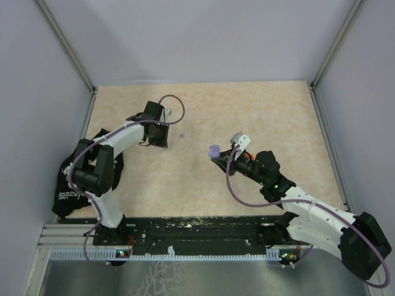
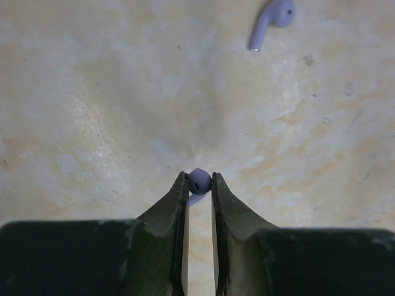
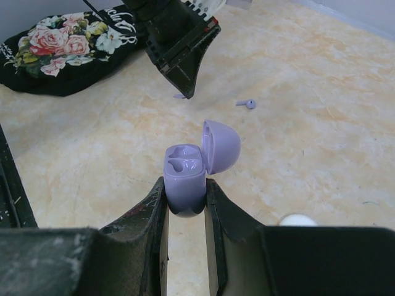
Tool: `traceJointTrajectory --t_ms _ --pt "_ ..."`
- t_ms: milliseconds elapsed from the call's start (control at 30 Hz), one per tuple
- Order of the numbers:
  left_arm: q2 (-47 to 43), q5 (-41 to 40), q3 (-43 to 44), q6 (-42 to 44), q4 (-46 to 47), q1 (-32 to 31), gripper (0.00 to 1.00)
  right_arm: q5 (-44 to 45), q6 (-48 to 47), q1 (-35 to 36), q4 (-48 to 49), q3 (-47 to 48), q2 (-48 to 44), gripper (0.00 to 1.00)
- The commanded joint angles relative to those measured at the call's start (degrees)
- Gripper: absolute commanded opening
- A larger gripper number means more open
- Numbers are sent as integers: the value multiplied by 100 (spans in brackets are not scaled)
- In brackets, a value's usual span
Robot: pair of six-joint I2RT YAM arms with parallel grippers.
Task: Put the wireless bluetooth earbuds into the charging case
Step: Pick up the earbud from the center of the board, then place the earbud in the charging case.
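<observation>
The lilac charging case (image 3: 184,180) stands upright between the fingers of my right gripper (image 3: 185,196), which is shut on it. Its lid (image 3: 221,146) is swung open and both wells are empty. From the top view the case (image 1: 214,150) sits at the tip of the right gripper (image 1: 217,154), mid-table. My left gripper (image 2: 199,180) is down at the table with its fingertips shut on the round head of a lilac earbud (image 2: 199,180). A second lilac earbud (image 2: 271,20) lies loose on the table beyond it, also seen as a small earbud (image 3: 247,103) (image 1: 181,136).
A black pouch with a flower print (image 3: 62,49) lies at the table's left edge (image 1: 68,185), beside the left arm. The left gripper (image 3: 179,58) stands between the pouch and the held case. Grey walls close the table on three sides.
</observation>
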Motion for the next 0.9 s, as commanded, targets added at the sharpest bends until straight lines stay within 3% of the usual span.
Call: traceJointTrajectory --t_ms 0,367,867 --pt "-839 685 -85 -166 283 4 14 -226 -38 -10 639 125 56 0" --pt "-2415 2711 -729 -758 1552 3 13 -371 229 15 1620 141 338 0" --pt "-3873 4620 -1785 -2971 4206 3 12 -418 534 197 2826 190 709 0"
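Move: Out in front and low over the board, the left hand already pinches one earbud; the open purple charging case in the right hand is about 22 cm to its right, 13 cm back and 15 cm higher. The other earbud lies on the board some 7 cm ahead of the left hand and 7 cm to its right. For the right hand, the pinched earbud is roughly 14 cm ahead, 22 cm left and 15 cm below. Lifting the pinched earbud some 25 cm, the left hand swings right about 10 cm and then also draws back 8 cm, towards the open case. Its wrist turns about 60 degrees, so the downward fingers end nearly level, pointing right and a little forward, grip unchanged. The right hand keeps hold of the case and raises it 5 cm, drifting 3 cm left and tipping its fingers up slightly. ##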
